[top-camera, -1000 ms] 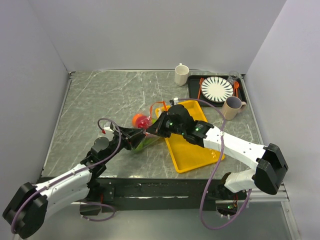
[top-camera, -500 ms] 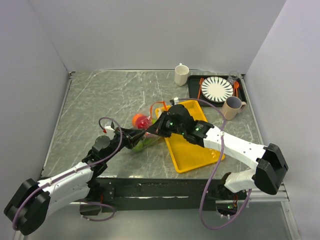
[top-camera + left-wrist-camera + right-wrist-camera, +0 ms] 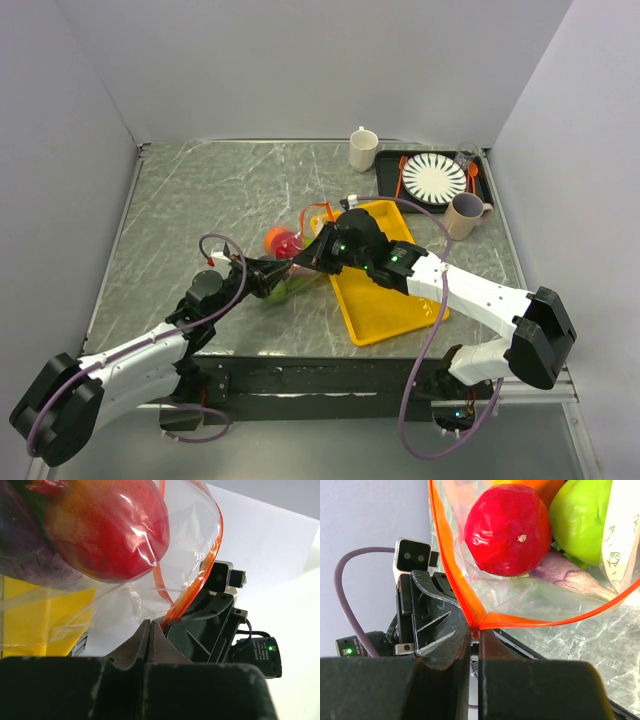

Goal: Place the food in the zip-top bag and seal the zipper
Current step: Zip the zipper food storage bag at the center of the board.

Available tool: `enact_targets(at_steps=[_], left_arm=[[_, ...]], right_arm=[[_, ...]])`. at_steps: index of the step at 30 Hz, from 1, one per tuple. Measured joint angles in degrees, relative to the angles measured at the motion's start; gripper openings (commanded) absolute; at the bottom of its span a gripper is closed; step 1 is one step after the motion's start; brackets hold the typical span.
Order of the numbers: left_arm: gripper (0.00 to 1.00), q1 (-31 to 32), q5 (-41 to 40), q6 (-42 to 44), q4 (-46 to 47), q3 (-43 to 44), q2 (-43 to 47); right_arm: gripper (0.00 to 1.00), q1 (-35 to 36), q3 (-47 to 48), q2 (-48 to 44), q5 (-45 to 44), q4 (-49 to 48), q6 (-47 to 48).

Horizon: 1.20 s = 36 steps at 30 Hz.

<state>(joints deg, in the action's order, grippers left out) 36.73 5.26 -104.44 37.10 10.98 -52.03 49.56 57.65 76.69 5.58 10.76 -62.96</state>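
Note:
The clear zip-top bag (image 3: pixel 288 262) lies left of the yellow tray, holding the food: a red fruit (image 3: pixel 507 527), a green fruit (image 3: pixel 580 520), a purple fruit (image 3: pixel 565 572) and an orange fruit (image 3: pixel 273 238). Its orange-red zipper (image 3: pixel 449 565) gapes in a wide V, so the mouth stands open. My right gripper (image 3: pixel 476 632) is shut on the zipper at the corner where the two strips meet. My left gripper (image 3: pixel 149 624) is shut, tips pressed together right beside that same corner. I see nothing between its tips; the zipper (image 3: pixel 192 592) runs just to their right.
The yellow tray (image 3: pixel 385 300) lies under my right arm. At the back right stand a white mug (image 3: pixel 363 149), a black tray (image 3: pixel 484 190) with a striped plate (image 3: pixel 434 178) and an orange spoon (image 3: pixel 401 176), and a tan mug (image 3: pixel 464 215).
My left gripper's jaws have closed from partly open to shut, and the arm has edged slightly toward the bag's corner. The right gripper has held still on the zipper.

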Motion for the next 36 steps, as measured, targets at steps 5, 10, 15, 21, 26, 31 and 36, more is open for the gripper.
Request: enact_targets(at_steps=[5, 10, 15, 21, 26, 31, 36], left_arm=[[0.01, 0.0, 0.4, 0.0, 0.2, 0.0, -0.1], [0.01, 0.0, 1.0, -0.3, 3.2, -1.4, -0.4], [0.01, 0.0, 2.2, -0.2, 4.4, -2.8, -0.5], [0.12, 0.0, 2.8, -0.2, 4.5, -3.5, 0.0], [0.64, 0.0, 2.6, 0.1, 7.3, -4.5, 0.5], [0.73, 0.0, 2.4, 0.3, 10.6, -4.4, -0.2], [0.7, 0.0, 2.6, -0.5, 14.7, -2.6, -5.6]], right_arm=[[0.05, -0.1, 0.2, 0.0, -0.5, 0.7, 0.0], [0.04, -0.3, 0.9, 0.0, -0.8, 2.2, 0.0], [0.05, -1.3, 1.0, 0.0, -2.2, 2.4, 0.0], [0.05, -2.1, 1.7, 0.1, -3.0, 2.4, 0.0], [0.05, -2.1, 1.8, 0.1, -2.4, 2.1, 0.0], [0.05, -2.1, 1.7, 0.0, -1.6, 2.0, 0.0], [0.05, -1.7, -0.2, -1.5, -1.2, 1.7, -0.2]])
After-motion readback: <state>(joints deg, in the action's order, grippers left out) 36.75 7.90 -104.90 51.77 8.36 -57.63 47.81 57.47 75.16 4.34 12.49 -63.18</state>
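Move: The bag's zipper corner, pinched in the right fingers, sits at the shut left fingertips, about 1 cm ahead and 1 cm to their right, level in height. From the left hand, the pomegranate in the bag is roughly 7 cm ahead, 2 cm left and 6 cm lower; the orange is 8 cm ahead, 5 cm left and 7 cm lower. The yellow tray's middle lies some 21 cm right, 2 cm ahead and 14 cm below. Left draws back some 1.5 cm from the zipper corner, opens and rises; still-pinching right shifts forward-right, easing back. ##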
